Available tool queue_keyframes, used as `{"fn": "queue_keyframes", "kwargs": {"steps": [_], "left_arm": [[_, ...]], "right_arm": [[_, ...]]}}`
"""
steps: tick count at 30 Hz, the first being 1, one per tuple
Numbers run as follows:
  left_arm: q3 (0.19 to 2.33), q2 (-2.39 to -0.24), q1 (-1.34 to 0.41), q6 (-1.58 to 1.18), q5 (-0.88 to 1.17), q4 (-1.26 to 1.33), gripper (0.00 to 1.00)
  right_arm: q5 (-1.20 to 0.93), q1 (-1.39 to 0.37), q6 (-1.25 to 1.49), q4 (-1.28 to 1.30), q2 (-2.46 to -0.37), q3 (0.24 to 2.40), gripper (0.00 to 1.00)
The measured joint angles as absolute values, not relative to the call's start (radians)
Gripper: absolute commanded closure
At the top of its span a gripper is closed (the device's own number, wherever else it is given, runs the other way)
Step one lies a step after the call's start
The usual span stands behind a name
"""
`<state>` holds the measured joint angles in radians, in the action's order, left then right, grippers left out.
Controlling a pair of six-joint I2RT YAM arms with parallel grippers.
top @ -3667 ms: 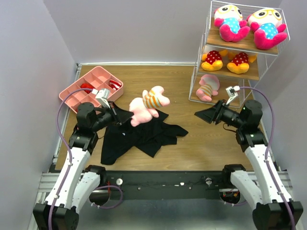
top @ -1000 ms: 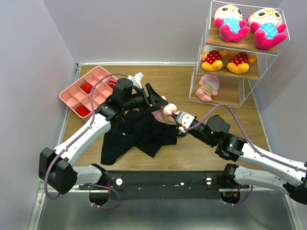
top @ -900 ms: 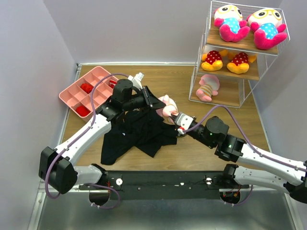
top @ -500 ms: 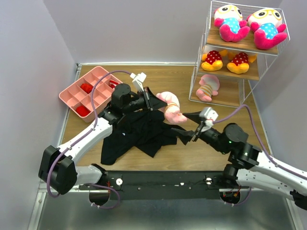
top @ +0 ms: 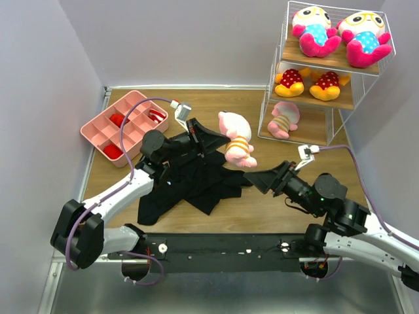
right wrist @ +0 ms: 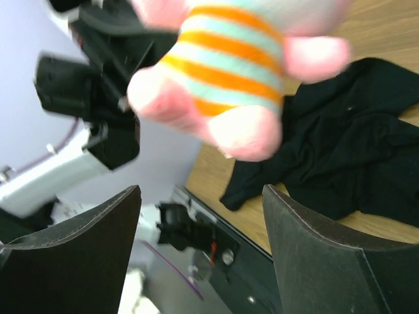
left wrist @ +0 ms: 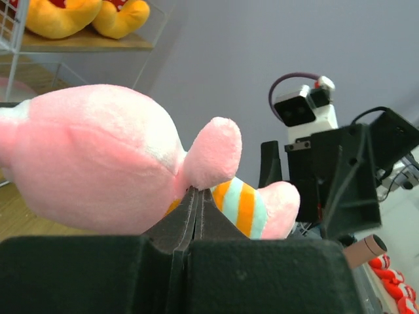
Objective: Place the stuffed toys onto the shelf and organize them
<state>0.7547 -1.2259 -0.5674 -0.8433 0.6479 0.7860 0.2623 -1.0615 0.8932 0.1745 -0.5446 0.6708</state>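
A pale pink stuffed toy with an orange and mint striped body (top: 236, 139) hangs in the air above the table's middle. My left gripper (top: 221, 140) is shut on its arm; in the left wrist view the jaws (left wrist: 196, 193) pinch the arm of that toy (left wrist: 98, 157). My right gripper (top: 260, 178) stands open just right of and below it, holding nothing (right wrist: 200, 190), with the doll (right wrist: 229, 72) above it. The shelf (top: 314, 133) at the far right holds two blue dotted dolls (top: 313, 29) on top, two yellow-orange ones (top: 291, 82) in the middle, one striped pink doll (top: 283, 119) at the bottom.
A crumpled black garment (top: 190, 186) lies on the wooden table under the left arm. A pink compartment tray (top: 91, 129) with red items sits at the far left. Grey walls close in the table on three sides.
The right gripper let go of the striped pink doll, opened and drew back to the right. The left gripper shut on the doll's arm and lifted it toward the shelf.
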Motion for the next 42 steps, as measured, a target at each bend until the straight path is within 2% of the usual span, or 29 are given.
{"fn": "queue_keyframes", "kwargs": {"steps": [8,21,24,25,27,28,29,32,35,36,37,39,40,42], "left_arm": [[0.755,-1.204,-0.568,-0.847,0.696,0.851,1.0],[0.751,-1.189,-0.606,-0.865,0.702,0.92,1.0],[0.751,-1.189,-0.616,-0.865,0.702,0.927,1.0],[0.751,-1.189,-0.618,-0.865,0.701,0.932,1.0],[0.751,-1.189,-0.618,-0.864,0.701,0.936,1.0],[0.751,-1.189,-0.618,-0.864,0.701,0.937,1.0],[0.751,-1.19,-0.62,-0.863,0.701,0.939,1.0],[0.751,-1.19,-0.622,-0.859,0.701,0.936,1.0],[0.754,-1.189,-0.622,-0.834,0.701,0.897,0.61],[0.757,-1.189,-0.623,-0.817,0.7,0.861,0.33],[0.76,-1.189,-0.623,-0.808,0.699,0.837,0.22],[0.768,-1.189,-0.624,-0.782,0.693,0.778,0.05],[0.776,-1.188,-0.624,-0.765,0.683,0.74,0.01],[0.797,-1.182,-0.626,-0.727,0.649,0.647,0.01]], "right_arm": [[0.406,-1.061,1.04,0.219,-0.403,0.636,0.19],[0.398,-1.061,1.116,0.097,-0.529,0.62,0.23],[0.397,-1.061,1.133,0.068,-0.559,0.62,0.35],[0.397,-1.061,1.137,0.057,-0.567,0.62,0.5],[0.396,-1.061,1.147,0.022,-0.587,0.619,0.73],[0.395,-1.061,1.148,0.011,-0.591,0.618,0.91],[0.396,-1.061,1.152,-0.001,-0.595,0.616,0.99],[0.403,-1.061,1.129,-0.022,-0.597,0.607,0.99],[0.432,-1.061,1.092,-0.036,-0.583,0.58,0.99],[0.446,-1.061,1.073,-0.036,-0.577,0.57,0.99],[0.461,-1.061,1.05,-0.035,-0.571,0.562,0.99],[0.497,-1.061,1.001,-0.029,-0.561,0.554,0.99],[0.519,-1.061,0.973,-0.027,-0.557,0.554,0.99],[0.566,-1.061,0.907,-0.001,-0.555,0.554,0.99]]}}
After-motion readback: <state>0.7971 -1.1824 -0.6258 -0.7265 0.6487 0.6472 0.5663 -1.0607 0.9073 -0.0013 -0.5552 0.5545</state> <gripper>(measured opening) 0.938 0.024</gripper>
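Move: The striped pink stuffed toy is already pinched in my shut left fingers. Its middle lies about 10 cm ahead of my open right hand, 5 cm to its left and a little above. From my left hand, the right gripper waits roughly 10 cm back, 7 cm to the right and slightly lower. From my right hand, the black cloth lies some 17 cm ahead, 20 cm left and 30 cm down, and the shelved pink toy 38 cm ahead, 13 cm right and 20 cm down. I hand the toy over: my left hand draws it back and up, about 4 cm each, towards the right gripper. My right hand swings right, then comes back left while easing forward, and pinches the toy's lower end by a leg. Then my left fingers open wide as that hand sinks forward, while my right goes forward, right and down, turning slightly clockwise. ##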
